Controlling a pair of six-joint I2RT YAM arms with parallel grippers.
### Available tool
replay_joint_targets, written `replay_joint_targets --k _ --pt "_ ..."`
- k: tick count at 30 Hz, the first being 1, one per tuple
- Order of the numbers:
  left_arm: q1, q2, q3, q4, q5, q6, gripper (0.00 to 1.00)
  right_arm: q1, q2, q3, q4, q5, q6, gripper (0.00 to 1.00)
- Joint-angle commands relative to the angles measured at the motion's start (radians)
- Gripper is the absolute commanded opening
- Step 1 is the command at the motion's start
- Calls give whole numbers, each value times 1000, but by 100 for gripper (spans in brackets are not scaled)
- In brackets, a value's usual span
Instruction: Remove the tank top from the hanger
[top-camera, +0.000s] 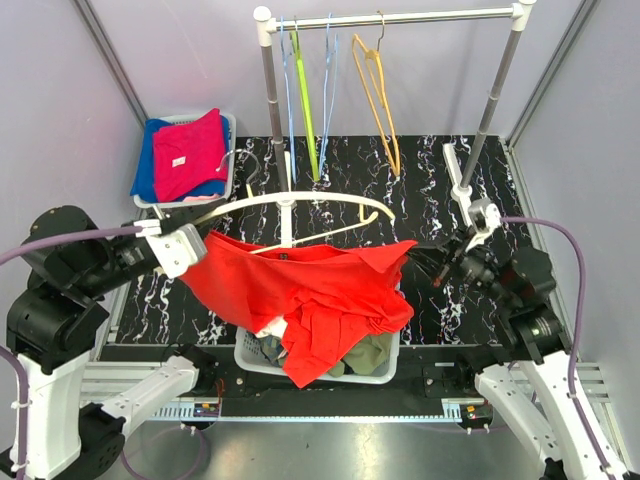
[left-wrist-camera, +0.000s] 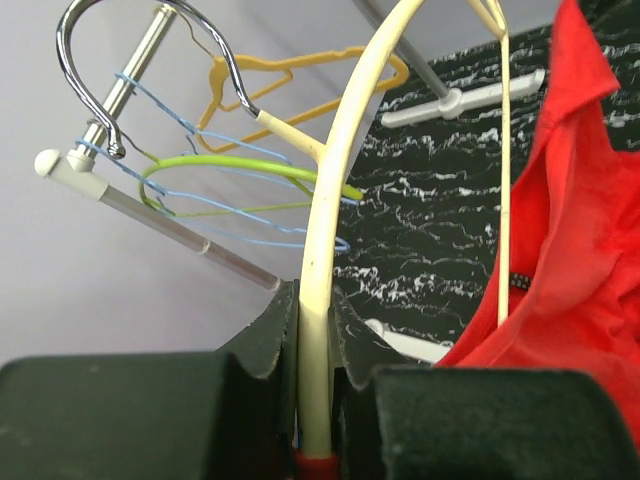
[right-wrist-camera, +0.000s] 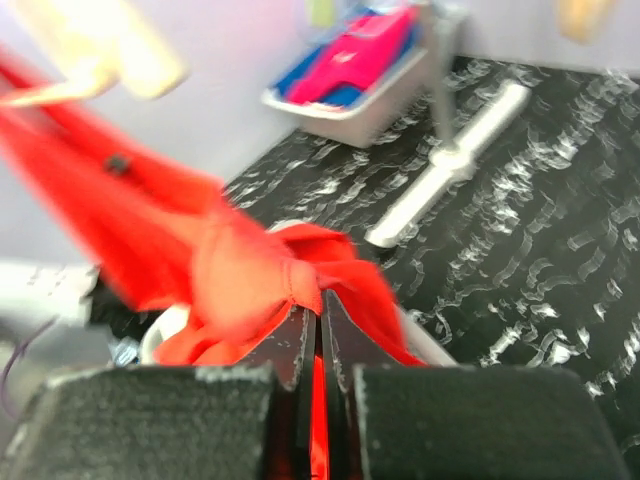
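A cream hanger (top-camera: 290, 202) is held up over the table, and my left gripper (top-camera: 192, 243) is shut on its left arm (left-wrist-camera: 320, 330). The red tank top (top-camera: 310, 285) is stretched between the hanger's left end and my right gripper and droops into the basket below. My right gripper (top-camera: 418, 252) is shut on the tank top's right corner, with red cloth (right-wrist-camera: 300, 275) bunched between its black fingers (right-wrist-camera: 340, 325). In the right wrist view the hanger's free end (right-wrist-camera: 110, 50) shows blurred at the upper left, bare of cloth.
A white basket (top-camera: 385, 372) with clothes stands under the tank top at the near edge. At the back stands a clothes rail (top-camera: 400, 17) with yellow, green and blue hangers (top-camera: 380, 95). A bin (top-camera: 228, 125) of folded pink and blue clothes sits at the back left.
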Motion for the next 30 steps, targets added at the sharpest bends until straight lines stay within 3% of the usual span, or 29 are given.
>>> replay_joint_targets --k 1,8,18,25,26,28,29,30 --pt "7 37 99 172 69 -128 0 4 -38 106 67 -223 -65 2" --pt "14 95 186 352 5 -301 0 2 2 247 173 -305 -10 0" --pt "31 138 355 364 -72 -238 0 4 71 379 147 -355 -77 0" --pt "37 131 416 381 -66 -255 0 2 60 352 162 -306 -68 4" --pt "39 129 424 381 -64 -261 0 5 62 338 162 -309 -63 9" --pt "43 115 423 380 -34 -276 0 4 57 318 168 -316 -43 48" --pt "48 108 417 381 -17 -279 0 2 56 292 171 -323 -43 99" --pt "51 99 412 380 8 -288 2 4 56 281 161 -329 -60 100"
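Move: The red tank top, pinched at its right end by the right hand, has its middle some 20 cm to that hand's left, 7 back and 5 below; the hanger's middle is 22 cm left, level forward, 14 above, and the basket's 23 left, 6 back, 25 below. From the left hand, still gripping the hanger, the hanger's middle lies 17 cm right and 4 ahead, the top's 18 right, 4 back and 20 below, the basket's 16 right, 3 back and 40 below. The tank top's right end is carried up about 14 cm and back some 8 by the right hand, which tips its fingers up and turns counter-clockwise, then halts and opens to let go of the cloth. Meanwhile the left hand, keeping its grip on the hanger, lifts about 16 cm, late on easing slightly back and left, and tilts its fingers upward roughly 25 degrees so that the hanger's free end swings up away from the cloth. ##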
